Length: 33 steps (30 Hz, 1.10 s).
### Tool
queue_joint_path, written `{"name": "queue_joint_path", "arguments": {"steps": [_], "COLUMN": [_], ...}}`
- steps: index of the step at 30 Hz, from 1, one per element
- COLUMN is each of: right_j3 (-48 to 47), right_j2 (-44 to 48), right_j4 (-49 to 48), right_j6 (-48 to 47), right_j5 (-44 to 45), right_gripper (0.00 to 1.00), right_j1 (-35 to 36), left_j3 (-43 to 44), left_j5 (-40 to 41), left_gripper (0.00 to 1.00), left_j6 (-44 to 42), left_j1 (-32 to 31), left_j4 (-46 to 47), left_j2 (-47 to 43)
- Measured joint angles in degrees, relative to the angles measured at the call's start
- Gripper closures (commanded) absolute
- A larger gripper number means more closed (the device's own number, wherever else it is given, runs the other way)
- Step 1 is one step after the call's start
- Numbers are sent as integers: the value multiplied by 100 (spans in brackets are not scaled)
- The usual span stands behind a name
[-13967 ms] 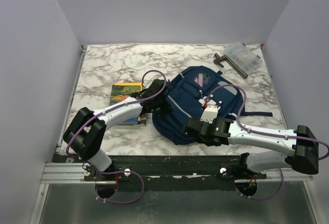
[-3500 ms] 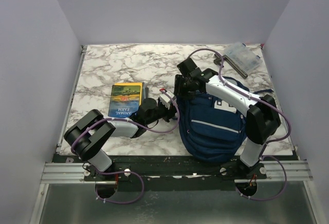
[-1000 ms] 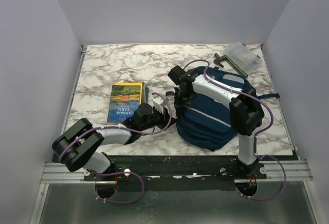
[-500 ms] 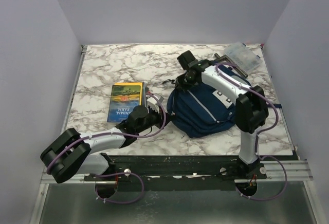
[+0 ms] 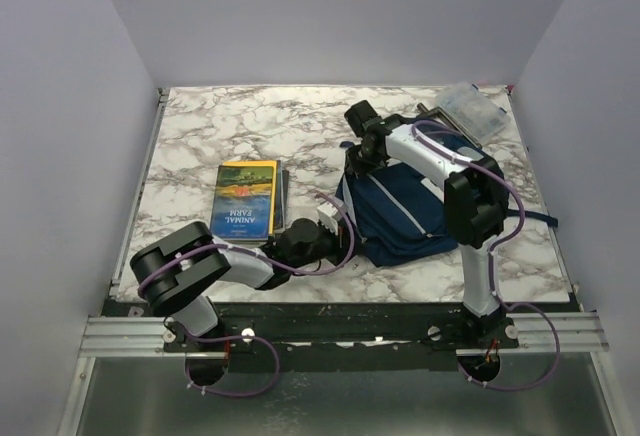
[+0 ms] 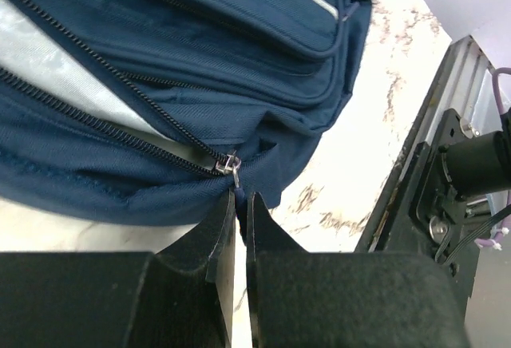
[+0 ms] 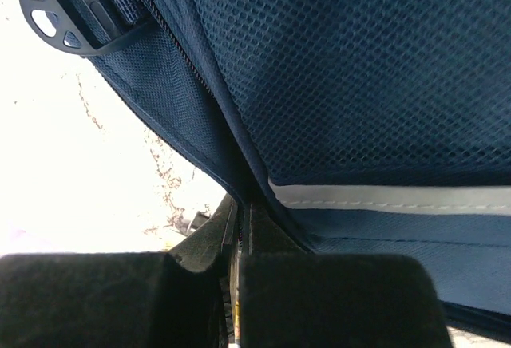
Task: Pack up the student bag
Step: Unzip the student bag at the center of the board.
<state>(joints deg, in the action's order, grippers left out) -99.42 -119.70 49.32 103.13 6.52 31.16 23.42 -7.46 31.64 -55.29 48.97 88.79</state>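
Note:
The student bag (image 5: 410,206), navy with grey stripes, lies right of the table's middle. My left gripper (image 5: 336,235) is at its near-left edge. In the left wrist view that gripper (image 6: 239,198) is shut on the blue zipper pull, just below the metal slider (image 6: 227,162). Left of the slider the zip stands apart and shows pale lining (image 6: 48,77). My right gripper (image 5: 358,154) is at the bag's far-left edge. In the right wrist view it (image 7: 239,206) is shut on a fold of the bag's fabric edge, under mesh (image 7: 359,69) and a grey stripe (image 7: 383,196).
A yellow and blue book (image 5: 245,199) lies left of the bag, close to the left arm. At the back right corner are a clear plastic box (image 5: 472,106) and a dark bar (image 5: 430,113). The metal rail (image 6: 435,148) runs along the table's near edge.
The bag has been pulled and turned, and now lies further back and right. My left gripper has moved nearer and to the right with the zipper pull. My right gripper now holds the bag's far-left edge.

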Motion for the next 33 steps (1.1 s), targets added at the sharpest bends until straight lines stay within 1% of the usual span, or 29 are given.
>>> {"name": "queue_joint_path", "arguments": {"steps": [3,5,8,9,11,13,15,18,20,22,26,28,30,33], "right_j3": [-313,-789,-1316,-1421,-1480,-1388,-866,448,1180,1593,2085,2369,2702,3080], "right_j2": [-125,-323,-514,-531,-525,-481,-247,560,1263,1899,3115,3508,3665,3550], "right_j4": [348,713,979,1045,1051,887,339,-553,-820,-837,-680,-426,-136,240], "right_j6": [15,-7,-109,-179,-444,-826,-1423,-2798,-3816,-4728,-6415,-7012,-7449,-7844], "right_j5": [17,55,144,177,225,262,297,295,310,302,299,319,415,426], "right_gripper": [100,99,99,96,74,60,45,30,25,18,14,13,13,14], "right_j1": [-4,-15,-20,-22,-24,-33,-57,-125,-131,-153,-96,61,402,1075], "left_j3": [284,356,367,380,389,361,258,105,76,76,72,52,-13,-188], "left_j5": [72,240,496,553,621,616,531,262,61,-133,-442,-557,-699,-807], "left_gripper": [100,100,100,100,100,100,100,100,100,100,100,100,100,100], "left_j6": [-101,-170,-262,-264,-243,-170,-81,55,142,205,297,339,396,431], "left_j1": [-229,-334,-437,-448,-450,-450,-450,-450,-446,-428,-356,-293,-199,-76], "left_j4": [175,295,413,424,485,531,623,632,643,671,719,758,802,866], "left_j2": [293,350,352,354,367,369,367,365,361,356,356,356,341,221]}}
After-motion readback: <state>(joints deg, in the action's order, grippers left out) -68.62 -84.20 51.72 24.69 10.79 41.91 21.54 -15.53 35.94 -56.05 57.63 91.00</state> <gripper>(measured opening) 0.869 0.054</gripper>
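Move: The left fingers already pinch the zipper pull; from them the bag's near corner lies about 5 cm back and 5 cm to the right, its middle some 14 cm ahead and 17 cm right. The right fingers are shut on the bag's far-left edge; from them the pull lies about 20 cm back and 2 cm right at similar height, and the book stack some 9 cm back and 28 cm left, about 7 cm lower. Right hand releases the bag edge and sweeps some 20 cm back-right; left drags the pull right, then back. ##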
